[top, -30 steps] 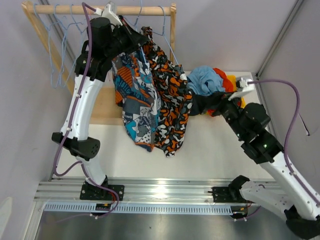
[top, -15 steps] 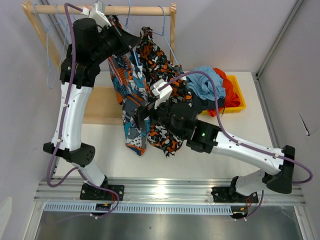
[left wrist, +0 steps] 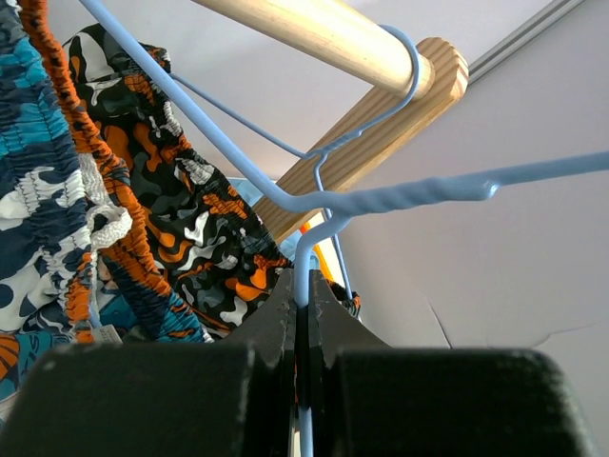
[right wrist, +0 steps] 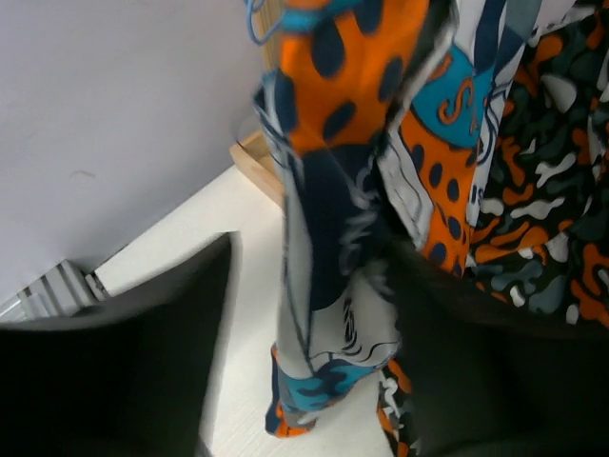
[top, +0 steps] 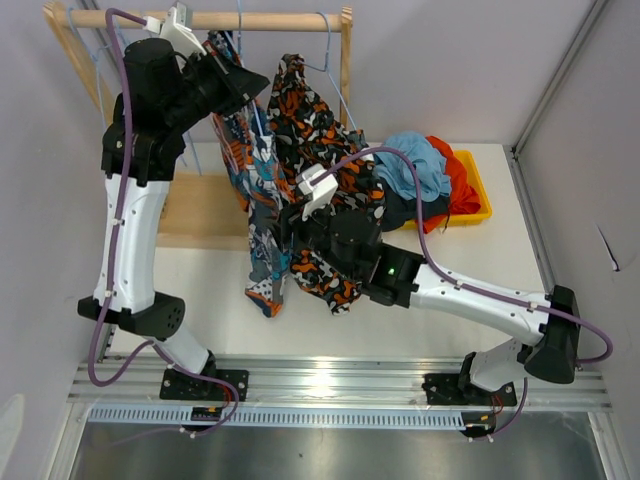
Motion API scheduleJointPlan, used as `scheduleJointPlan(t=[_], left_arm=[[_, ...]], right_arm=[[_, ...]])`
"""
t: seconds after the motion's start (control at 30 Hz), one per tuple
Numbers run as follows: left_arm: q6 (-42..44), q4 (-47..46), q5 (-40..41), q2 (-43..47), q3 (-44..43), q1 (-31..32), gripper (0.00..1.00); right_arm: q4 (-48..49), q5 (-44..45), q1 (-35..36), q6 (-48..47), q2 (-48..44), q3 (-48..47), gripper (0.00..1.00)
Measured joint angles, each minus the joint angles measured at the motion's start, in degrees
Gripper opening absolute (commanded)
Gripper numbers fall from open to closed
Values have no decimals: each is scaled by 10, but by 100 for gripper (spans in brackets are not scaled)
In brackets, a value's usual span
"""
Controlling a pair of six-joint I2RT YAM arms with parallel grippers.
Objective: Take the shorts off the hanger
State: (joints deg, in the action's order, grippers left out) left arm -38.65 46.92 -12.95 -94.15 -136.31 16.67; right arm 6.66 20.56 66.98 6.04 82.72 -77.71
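My left gripper (left wrist: 303, 290) is shut on the wire of a light blue hanger (left wrist: 381, 200), up by the wooden rod (left wrist: 324, 33); in the top view this gripper (top: 238, 82) sits high at the rack. The blue-and-orange print shorts (top: 262, 215) hang from that hanger. Beside them the orange-black-white blotch shorts (top: 322, 140) hang on another hanger. My right gripper (right wrist: 314, 352) is open, its jaws on either side of the print shorts' (right wrist: 333, 276) lower leg. The left finger (right wrist: 162, 352) stands clear of the cloth; the right finger (right wrist: 476, 362) is against it.
A yellow bin (top: 480, 195) at the back right holds light blue shorts (top: 415, 165), orange shorts (top: 455, 185) and dark grey shorts (top: 410, 212). Empty blue hangers (top: 110, 60) hang at the rod's left end. The rack's wooden base (top: 205, 210) lies under the clothes.
My right arm swung left from the bin to the hanging print shorts and its jaws narrowed around the leg. My left arm moved the hanger up and to the left.
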Motion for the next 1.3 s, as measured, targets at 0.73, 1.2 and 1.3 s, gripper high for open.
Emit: scheduleJointPlan(t=[0.73,1.2,1.3], left_arm=[[6,29,-19,-4,-17,-29,0],[-8,42,-43,-14,-20,-57,0],[-16,4,-56,18,55,-60,0]], right_arm=[[49,121,165,135,-107,179,0],[19,199,198,147,-108,199,0],[22,169,161,120,-70,173,0]])
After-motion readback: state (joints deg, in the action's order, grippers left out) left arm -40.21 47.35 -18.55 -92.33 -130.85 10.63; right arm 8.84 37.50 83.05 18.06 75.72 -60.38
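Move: The blue-and-orange shorts hang between the right hand's half-closed fingers. Their middle is about 5 cm ahead, 3 cm left and 6 cm above the right hand. The camouflage shorts hang about 7 cm to its right and 6 cm ahead. The hanger neck, in the left gripper, is some 12 cm ahead, 1 cm left and 15 cm above. From the left hand the blue-and-orange shorts' middle is about 6 cm back, 2 cm left and 10 cm down. The right fingers shut on the lower leg of the blue-and-orange shorts while sinking about 5 cm, then haul it back towards the base some 12 cm. Still gripping, they sink a little more and ease forward about 3 cm at the end. The left hand keeps its grip on the hanger, shifting about 2.5 cm left, then dipping slightly. ##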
